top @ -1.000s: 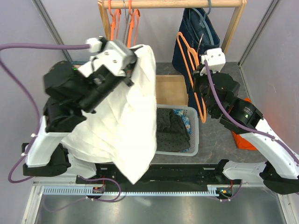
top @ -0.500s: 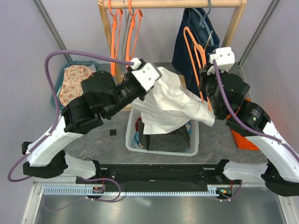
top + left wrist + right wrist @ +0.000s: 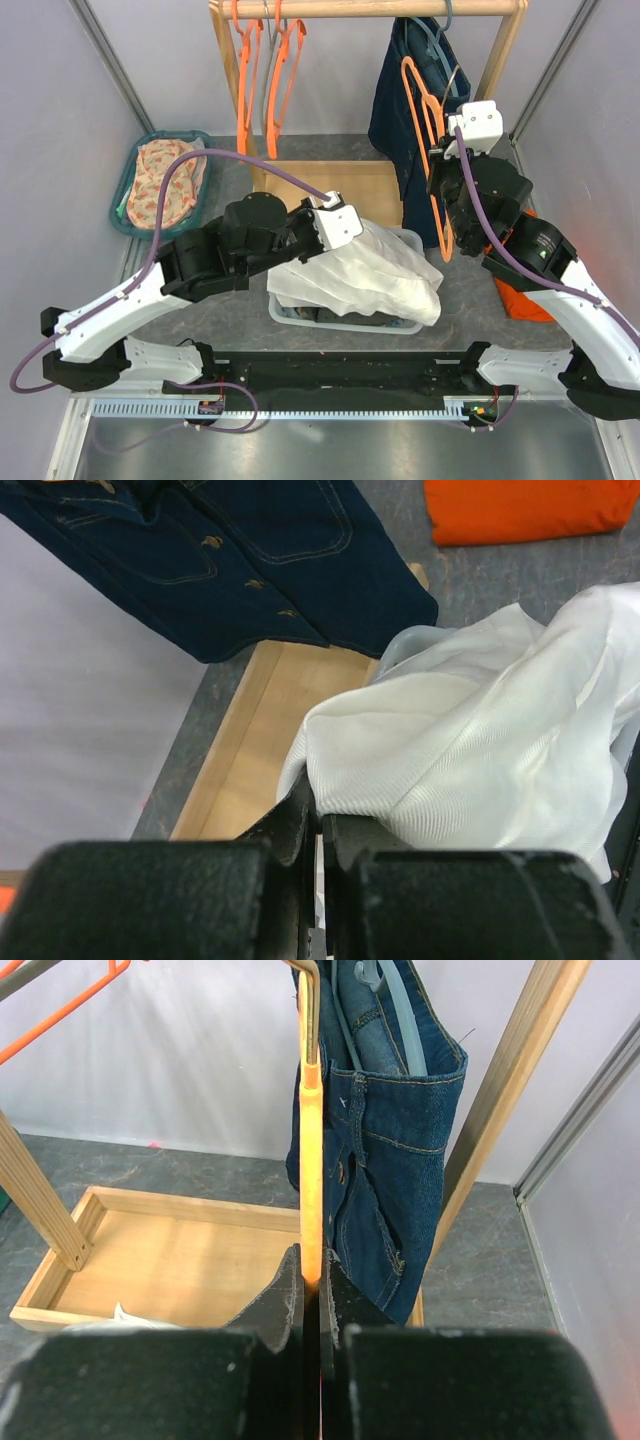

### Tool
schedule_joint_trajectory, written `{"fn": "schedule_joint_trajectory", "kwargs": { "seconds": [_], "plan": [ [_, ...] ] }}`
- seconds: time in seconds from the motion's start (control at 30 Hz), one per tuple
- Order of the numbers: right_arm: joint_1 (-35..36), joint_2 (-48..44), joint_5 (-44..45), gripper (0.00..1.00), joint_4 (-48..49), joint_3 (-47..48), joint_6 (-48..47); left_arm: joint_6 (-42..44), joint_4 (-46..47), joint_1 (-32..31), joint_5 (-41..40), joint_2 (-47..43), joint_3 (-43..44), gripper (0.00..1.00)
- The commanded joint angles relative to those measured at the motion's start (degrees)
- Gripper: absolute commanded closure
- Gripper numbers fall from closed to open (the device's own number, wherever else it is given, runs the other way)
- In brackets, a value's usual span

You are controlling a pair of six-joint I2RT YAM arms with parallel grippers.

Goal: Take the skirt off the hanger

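Observation:
The white skirt [image 3: 375,268] is off the hanger and lies bunched over the white laundry basket [image 3: 345,325]. My left gripper [image 3: 343,226] is shut on its upper edge. In the left wrist view the skirt [image 3: 470,740] spreads out to the right of the closed left gripper [image 3: 320,815]. The bare orange hanger [image 3: 424,115] stands upright at the right, below the wooden rail [image 3: 370,8]. My right gripper [image 3: 438,165] is shut on it. In the right wrist view the hanger [image 3: 311,1160] rises straight up from the right gripper [image 3: 318,1272].
A denim garment [image 3: 420,60] hangs on the rail behind the held hanger. Orange hangers [image 3: 265,70] hang at the rail's left. A wooden tray [image 3: 345,185] lies behind the basket, a teal basket [image 3: 133,180] of cloth at the left, an orange cloth [image 3: 520,300] at the right.
My left arm swung the skirt from high on the left down onto the white basket. My right gripper lifted the hanger a little toward the rail.

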Motion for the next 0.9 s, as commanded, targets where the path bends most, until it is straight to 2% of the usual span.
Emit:
{"fn": "schedule_joint_trajectory", "kwargs": {
  "seconds": [0.0,0.03,0.07,0.1,0.17,0.23,0.4,0.57,0.87],
  "plan": [
    [-0.1,0.0,1.8,1.00,3.1,1.0,-0.3,2.3,1.1,0.1,-1.3,-1.9,-4.4,0.98],
    [0.0,-0.1,1.6,1.00,3.3,1.0,-0.3,5.2,1.7,0.1,-2.9,-1.6,-6.3,0.98],
    [-0.1,-0.2,1.6,1.00,3.5,0.8,-0.4,6.9,3.4,0.1,-9.1,-1.4,-9.0,0.98],
    [0.0,-0.5,1.4,1.00,3.5,0.7,-0.4,8.6,6.0,0.2,-12.7,-0.9,-13.9,0.98],
    [0.0,-0.7,1.2,1.00,3.7,0.3,-0.8,13.3,9.1,1.8,-19.5,0.1,-18.4,0.98],
    [-0.1,-1.1,1.2,1.00,3.9,-0.3,-1.4,14.3,12.3,4.1,-19.1,0.0,-21.2,0.98],
    [0.0,-1.2,1.7,1.00,4.5,-1.5,-2.0,13.8,13.3,12.9,-18.8,3.1,-18.2,0.98],
    [-0.1,-1.5,1.8,1.00,5.2,-3.0,-2.1,16.2,18.8,21.0,-17.4,3.1,-20.3,0.98],
    [-0.1,-1.2,2.1,1.00,6.1,-4.1,-2.1,16.8,21.5,24.3,-18.0,2.8,-21.1,0.98]
  ]
}}
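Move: The left gripper holds the white skirt high over the basket, whose middle lies roughly 38 cm below, 4 cm ahead and 3 cm to its left. The empty orange hanger in the right gripper is some 9 cm ahead, 11 cm right and 5 cm higher; the rack's left post stands about 32 cm ahead, 20 cm left and 10 cm lower. From the right gripper the basket is about 4 cm back, 14 cm left and 45 cm down. Keep the left fingers shut on the white skirt and sink about 14 cm, sweeping forward and left as you go, 15 cm out and 11 cm left in all, towards the basket's far left corner. Swing the wrist some 30 degrees counter-clockwise, left side rising, and ease up 3 cm at the end. Hold the right gripper on the orange hanger, letting it dip slightly. ##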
